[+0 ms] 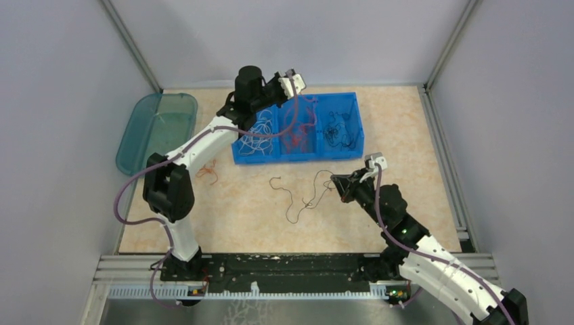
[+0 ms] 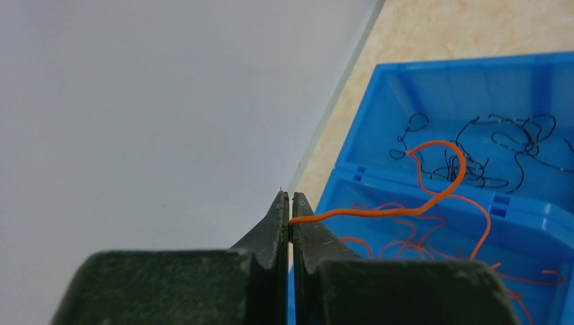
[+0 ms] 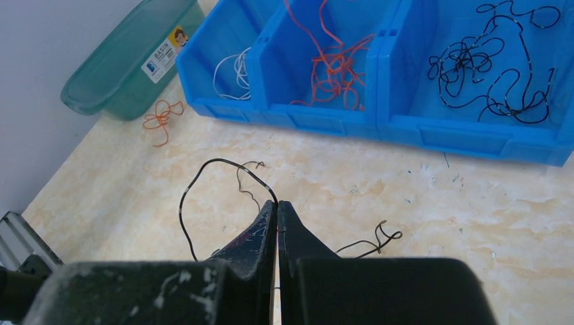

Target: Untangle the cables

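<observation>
My left gripper point(image 1: 296, 92) hangs over the blue bin point(image 1: 357, 139), shut on one end of an orange cable point(image 2: 379, 212). That cable curls out from the jaws point(image 2: 290, 204) and droops toward the middle compartment, where more orange cables point(image 1: 296, 139) lie. White cables point(image 1: 260, 132) fill the left compartment and black cables point(image 1: 338, 128) the right one. My right gripper point(image 1: 334, 180) sits well above the table, shut on a thin black cable point(image 3: 203, 169) that loops across the tabletop point(image 1: 301, 198). A small orange clump point(image 1: 210, 169) lies loose on the table.
A teal open container point(image 1: 157, 125) stands at the far left beside the bin. Metal frame rails and grey walls close in the table on the left, right and back.
</observation>
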`<control>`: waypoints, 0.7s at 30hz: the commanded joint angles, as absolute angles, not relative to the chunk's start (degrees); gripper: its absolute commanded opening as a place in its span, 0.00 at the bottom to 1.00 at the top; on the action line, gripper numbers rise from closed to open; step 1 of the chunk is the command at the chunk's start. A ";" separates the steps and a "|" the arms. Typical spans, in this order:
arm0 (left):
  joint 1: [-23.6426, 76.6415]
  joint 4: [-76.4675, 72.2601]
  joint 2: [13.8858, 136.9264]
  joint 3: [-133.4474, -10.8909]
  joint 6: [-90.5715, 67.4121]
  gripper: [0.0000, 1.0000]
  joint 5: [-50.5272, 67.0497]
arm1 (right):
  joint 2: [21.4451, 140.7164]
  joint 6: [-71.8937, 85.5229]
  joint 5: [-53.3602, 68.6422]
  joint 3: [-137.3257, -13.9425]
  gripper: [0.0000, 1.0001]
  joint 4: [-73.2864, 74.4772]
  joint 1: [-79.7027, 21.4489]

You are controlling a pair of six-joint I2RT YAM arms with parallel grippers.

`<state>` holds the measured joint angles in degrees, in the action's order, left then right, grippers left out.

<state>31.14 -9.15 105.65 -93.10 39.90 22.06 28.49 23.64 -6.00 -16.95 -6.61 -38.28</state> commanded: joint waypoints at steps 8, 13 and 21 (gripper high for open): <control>31.42 1.14 110.36 -96.20 45.31 0.29 14.41 | 28.58 23.82 -6.55 -20.57 0.00 -8.29 -37.80; 31.56 12.34 112.64 -100.78 46.22 0.59 14.86 | 29.06 24.06 -7.40 -21.84 0.00 -7.00 -37.80; 30.40 23.05 107.88 -104.34 45.57 0.98 21.02 | 36.51 24.69 -8.47 -27.94 0.00 -2.45 -37.81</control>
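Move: The orange cable's end is pinched in my left hand. The orange pile in the middle compartment lies about 29 cm below it, 3 cm back and 2 cm to its right. Also counted from that hand, the white pile is 12 cm left and 3 cm back, the black pile 18 cm right and 1 cm back. From my right hand, holding a thin black cable, the orange pile is some 23 cm ahead, 9 cm left and 17 cm below. I open my left fingers from shut to nearly full width and let go of the orange cable while that hand sinks about 10 cm towards the middle compartment, drifting a little left and tipping its fingers some 20 degrees downward. My right hand keeps its pinch on the thin black cable and only starts to lift, up to about 1.5 cm. ##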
